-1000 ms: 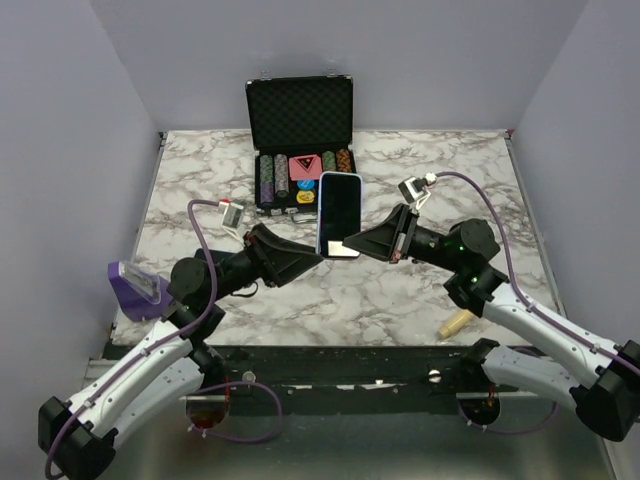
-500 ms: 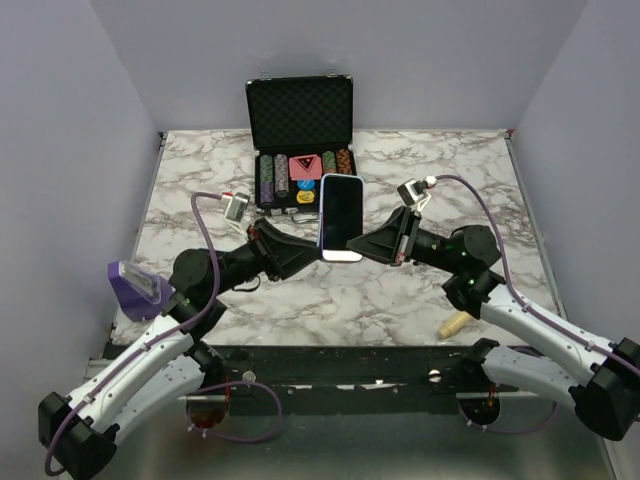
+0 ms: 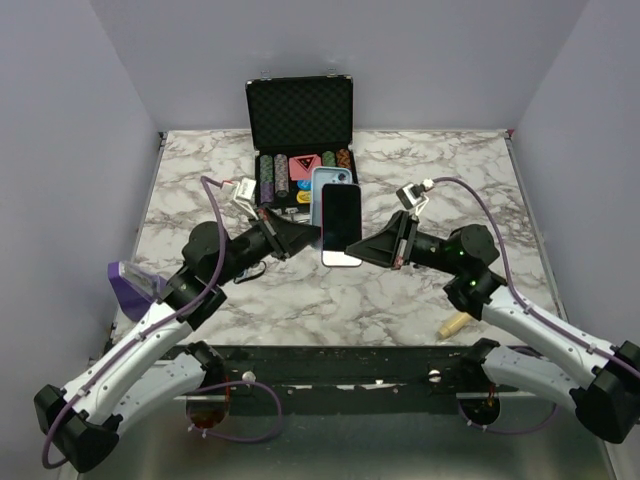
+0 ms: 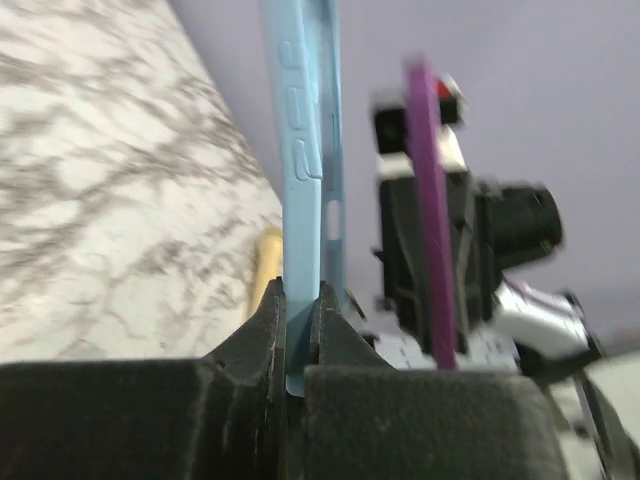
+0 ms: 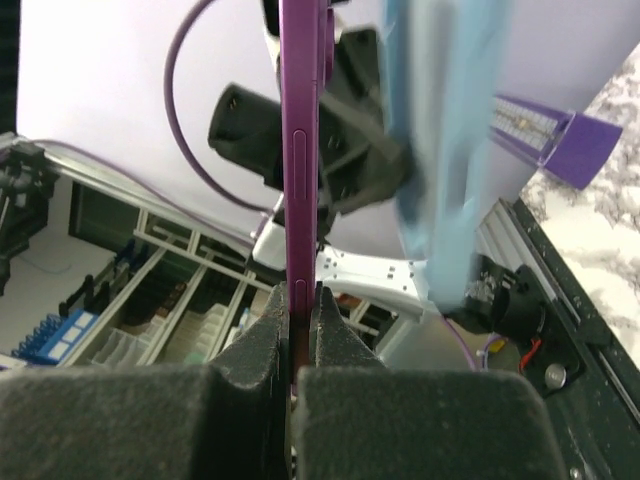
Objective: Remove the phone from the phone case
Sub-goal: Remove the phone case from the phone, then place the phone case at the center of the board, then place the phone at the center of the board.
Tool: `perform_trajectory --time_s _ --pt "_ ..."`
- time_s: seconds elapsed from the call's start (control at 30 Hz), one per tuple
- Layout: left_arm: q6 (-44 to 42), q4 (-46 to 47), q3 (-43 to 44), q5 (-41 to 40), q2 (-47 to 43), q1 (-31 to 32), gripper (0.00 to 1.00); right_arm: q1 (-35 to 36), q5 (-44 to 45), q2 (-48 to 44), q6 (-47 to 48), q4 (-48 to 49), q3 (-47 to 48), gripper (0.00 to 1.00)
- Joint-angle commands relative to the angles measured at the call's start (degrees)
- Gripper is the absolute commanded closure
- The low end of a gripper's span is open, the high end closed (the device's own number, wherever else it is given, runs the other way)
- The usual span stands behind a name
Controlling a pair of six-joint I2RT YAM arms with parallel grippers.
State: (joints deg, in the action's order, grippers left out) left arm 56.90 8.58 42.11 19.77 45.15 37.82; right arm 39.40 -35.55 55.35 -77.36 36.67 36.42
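The phone [image 3: 341, 225], dark screen with a purple edge, stands upright above the table's middle, held edge-on by my right gripper [image 3: 362, 250], which is shut on it. In the right wrist view the purple phone edge [image 5: 300, 160] rises from between the jaws. The light-blue phone case [image 3: 330, 180] sits apart, just behind and left of the phone, gripped by my left gripper [image 3: 312, 236]. In the left wrist view the blue case [image 4: 303, 150] stands clamped between the jaws, with the purple phone edge [image 4: 428, 200] a gap to its right.
An open black case of poker chips [image 3: 300, 160] stands at the back centre. A purple and white object [image 3: 133, 287] lies at the left edge. A wooden piece [image 3: 455, 323] lies near the front right edge.
The left gripper has pulled the blue case back, away from the phone; the case now shows apart behind it. The phone has dropped slightly in the right gripper.
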Motion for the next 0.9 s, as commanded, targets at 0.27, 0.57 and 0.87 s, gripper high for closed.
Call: perform_trajectory --time_s 0.27,0.57,0.87 --pt "-2.1 -14.6 3.8 -28.0 -1.7 -0.6 1.0 1.3 -1.2 -3.9 8.2 -10.9 -2.2 0.99" --pt "-9.9 -26.7 3.4 -37.1 -5.2 -0.6 1.0 1.1 26.3 -5.7 30.1 -55.2 8.2 0.99" --pt "-10.4 -21.9 -1.7 -21.5 -6.4 -0.6 1.0 -0.4 45.4 -1.4 34.4 -65.7 13.1 0.99"
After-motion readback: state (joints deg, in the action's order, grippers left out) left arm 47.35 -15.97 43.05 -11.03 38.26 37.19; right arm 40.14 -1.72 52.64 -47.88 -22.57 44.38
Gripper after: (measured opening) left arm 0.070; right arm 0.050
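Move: The case is already off the phone. The left hand pinches it by an edge, its middle roughly 4 cm ahead, 2 cm right and slightly above; the phone's middle is about 5 cm right, 1 ahead and 3 above that hand. The right hand grips the phone, whose middle is some 3 cm ahead, 2 left and 2 above. From the left hand, the chip case lies about 37 cm ahead, 4 left and 28 below. The phone and its emptied case are drawn apart, each still pinched. The left hand swings the case about 9 cm left, sinking and going forward before easing slightly back, and turns some 30 degrees counter-clockwise. The right hand takes the phone down some 16 cm, almost straight at first, then also right and forward, its fingers tipping steeply towards the table. ##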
